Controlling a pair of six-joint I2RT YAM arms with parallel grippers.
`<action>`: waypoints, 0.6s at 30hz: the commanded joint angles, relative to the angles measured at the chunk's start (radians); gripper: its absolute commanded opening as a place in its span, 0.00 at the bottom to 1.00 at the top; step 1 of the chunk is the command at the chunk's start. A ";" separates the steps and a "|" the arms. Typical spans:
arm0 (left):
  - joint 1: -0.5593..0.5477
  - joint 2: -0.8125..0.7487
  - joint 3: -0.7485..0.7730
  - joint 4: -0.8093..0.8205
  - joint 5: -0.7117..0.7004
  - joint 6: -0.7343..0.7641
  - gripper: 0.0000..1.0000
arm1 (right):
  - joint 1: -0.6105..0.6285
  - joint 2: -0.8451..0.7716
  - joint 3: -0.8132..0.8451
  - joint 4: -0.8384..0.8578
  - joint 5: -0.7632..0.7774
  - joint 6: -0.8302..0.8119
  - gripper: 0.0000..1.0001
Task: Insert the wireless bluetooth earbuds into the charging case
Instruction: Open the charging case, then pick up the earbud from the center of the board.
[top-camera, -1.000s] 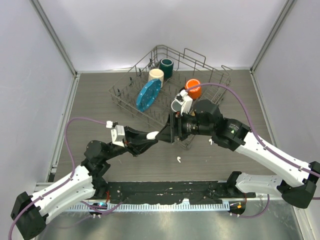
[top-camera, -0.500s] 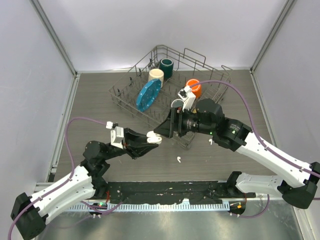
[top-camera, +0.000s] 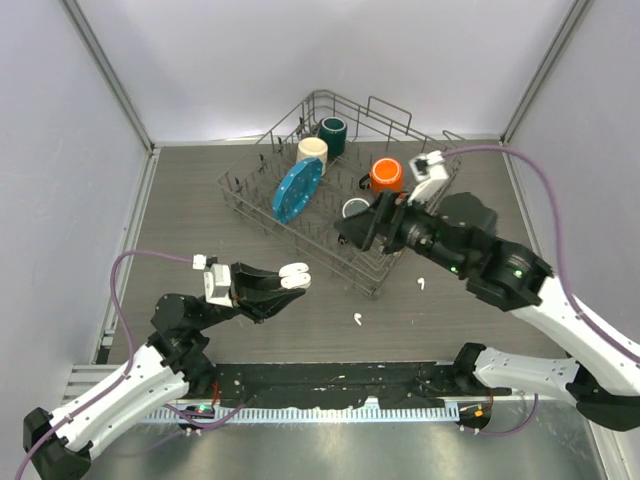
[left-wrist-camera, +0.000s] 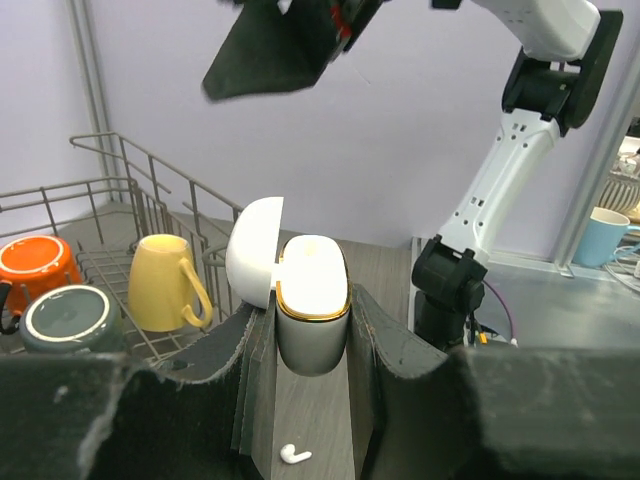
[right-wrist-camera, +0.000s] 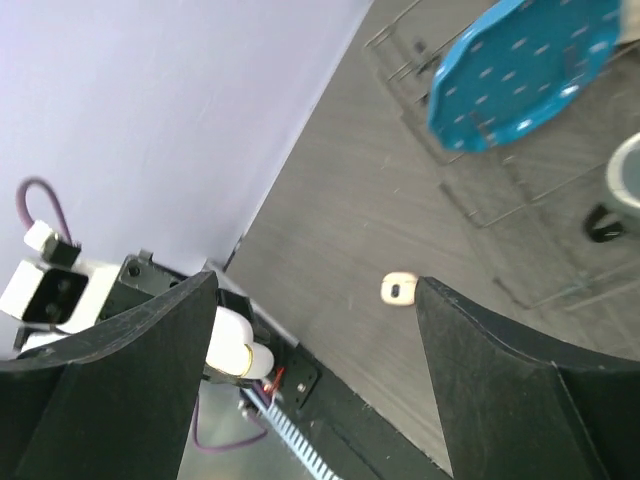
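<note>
The white charging case (left-wrist-camera: 312, 345), gold-rimmed with its lid (left-wrist-camera: 255, 250) swung open to the left, stands between the pads of my left gripper (left-wrist-camera: 312, 303), which is shut on it. From above the case (top-camera: 293, 277) is held over the table's near left. Glare hides its inside. My right gripper (top-camera: 352, 232) hangs open and empty by the rack's front corner, apart from the case. Two white earbuds (top-camera: 357, 319) (top-camera: 421, 283) lie on the table. A cream-beige earbud (right-wrist-camera: 398, 289) shows close to my right gripper (right-wrist-camera: 317, 281); it rests on the table.
A wire dish rack (top-camera: 250, 205) at the back holds a blue plate (top-camera: 296, 189), a cream mug (top-camera: 312, 152), a dark green mug (top-camera: 333, 133), an orange mug (top-camera: 386, 176) and a grey mug (top-camera: 353, 208). A yellow mug (left-wrist-camera: 165, 282) shows in the left wrist view.
My right gripper has drawn back to the right, away from the case, and its jaws have spread wider. The left arm has pulled the case back to the left.
</note>
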 joint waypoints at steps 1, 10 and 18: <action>-0.003 -0.042 0.000 -0.052 -0.044 0.036 0.00 | -0.001 -0.095 0.123 -0.204 0.384 -0.025 0.82; -0.003 -0.072 0.003 -0.089 -0.054 0.036 0.00 | -0.001 -0.266 0.139 -0.739 0.827 0.163 0.62; -0.003 -0.058 0.013 -0.081 -0.031 0.030 0.00 | -0.003 -0.215 -0.076 -0.834 0.744 0.241 0.60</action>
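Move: Some 16 cm to the right hand's right, 5 cm farther out and about 36 cm below lies the right-hand loose earbud. The other earbud is 4 cm back and straight below; the yellow mug stands roughly 18 cm ahead and 12 cm right, 30 cm down; the already open charging case is 13 cm left, 9 cm back, 7 cm lower. From the left hand, that first earbud lies about 13 cm ahead, 30 cm right, 30 cm down. Swinging away from the open charging case, the empty right hand sweeps about 22 cm to the right, rising a little at first and then sinking some 10 cm towards the right-hand earbud. The wrist turns clockwise by roughly 45 degrees until the fingers point forward and tip down, while they close partway. The left hand keeps its grip on the case. ##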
